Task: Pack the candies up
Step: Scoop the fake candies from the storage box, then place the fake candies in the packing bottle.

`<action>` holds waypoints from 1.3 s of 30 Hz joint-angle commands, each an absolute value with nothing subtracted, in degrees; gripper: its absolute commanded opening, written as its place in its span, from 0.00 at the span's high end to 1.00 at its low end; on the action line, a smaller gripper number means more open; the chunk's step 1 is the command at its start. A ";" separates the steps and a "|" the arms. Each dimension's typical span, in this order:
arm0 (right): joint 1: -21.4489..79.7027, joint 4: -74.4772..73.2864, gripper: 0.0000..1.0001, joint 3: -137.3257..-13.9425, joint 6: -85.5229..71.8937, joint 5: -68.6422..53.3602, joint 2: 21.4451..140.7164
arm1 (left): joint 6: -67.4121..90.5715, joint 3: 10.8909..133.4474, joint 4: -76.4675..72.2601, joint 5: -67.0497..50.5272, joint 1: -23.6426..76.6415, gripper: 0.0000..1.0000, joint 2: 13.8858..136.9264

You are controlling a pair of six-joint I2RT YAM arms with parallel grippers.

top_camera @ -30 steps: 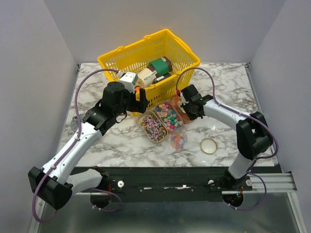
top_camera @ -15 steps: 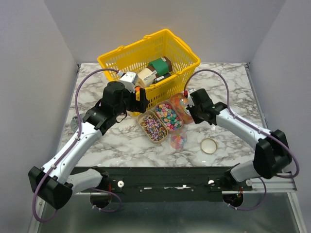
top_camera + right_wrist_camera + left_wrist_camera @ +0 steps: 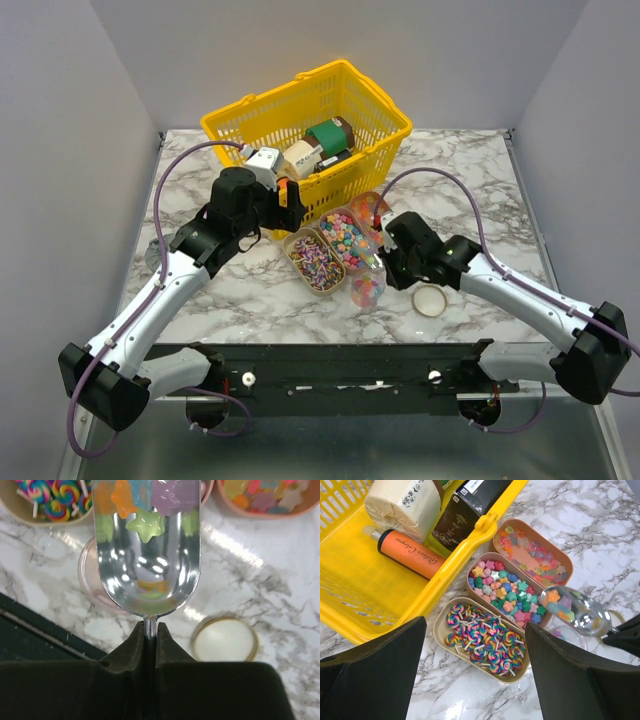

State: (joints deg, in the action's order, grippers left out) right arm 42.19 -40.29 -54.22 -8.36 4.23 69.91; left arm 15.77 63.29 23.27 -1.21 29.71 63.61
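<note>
The candies lie in three tan trays: swirl lollipops (image 3: 481,639), coloured stars (image 3: 506,589) and gummy stars (image 3: 532,554). My right gripper (image 3: 149,630) is shut on the thin handle of a metal scoop (image 3: 147,565). The scoop carries several star candies (image 3: 145,522) near its front. It hangs just above a small clear jar (image 3: 90,575) that holds some candies (image 3: 367,290). My left gripper (image 3: 475,630) stands open above the lollipop tray, beside the basket, with nothing between its fingers.
A yellow basket (image 3: 240,125) with bottles and cartons stands behind the trays, its rim (image 3: 470,547) higher than them. The jar's gold-rimmed lid (image 3: 430,300) lies flat to the right of the jar. The table's dark front edge (image 3: 30,630) is close to the jar.
My right arm has drawn the loaded scoop from the rightmost tray toward the near edge, over the jar. The left arm has not moved.
</note>
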 commanded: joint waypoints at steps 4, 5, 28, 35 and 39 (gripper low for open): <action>44.21 -57.91 0.99 -58.80 -17.40 0.62 68.55 | 16.43 61.70 22.15 -2.72 29.44 0.07 63.11; 44.21 -59.31 0.99 -59.23 -17.75 0.70 68.82 | 16.44 61.61 21.97 -2.81 29.36 0.07 63.11; 45.09 -78.39 0.99 -68.20 -15.73 -5.98 78.57 | 16.70 58.01 19.95 -2.99 29.27 0.07 63.54; 45.17 -81.56 0.99 -69.78 -16.00 -5.63 79.01 | 17.40 55.64 18.72 -4.92 29.27 0.07 63.55; 45.09 -84.19 0.99 -71.54 -16.08 -5.71 78.93 | 17.58 54.41 18.28 -5.18 29.27 0.07 63.63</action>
State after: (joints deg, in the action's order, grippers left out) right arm 44.69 -76.01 -68.45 -15.62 -5.21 78.96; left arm 16.99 55.70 19.86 -3.51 29.63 63.61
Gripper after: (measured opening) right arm 0.147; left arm 0.927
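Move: The clear round storage box sits under the right hand's scoop, about 4 cm back, 3 cm left and some 11 cm below that hand. The tray of opaque star candies is about 7 cm ahead and 8 cm left, the tray of clear candies 11 cm straight ahead, and the round lid 6 cm back and 10 cm right, all roughly 13 cm below. From the left hand, the storage box is around 9 cm back, 14 cm right and 25 cm below. The candies in the metal scoop are tipped out over the storage box: the right hand, still gripping the handle, draws back about 10 cm and slightly right, quickly then easing to a stop, while the wrist swings the forward-slanting fingers some 30 degrees to point nearly straight down. The open, empty left hand sinks about 5 cm. ##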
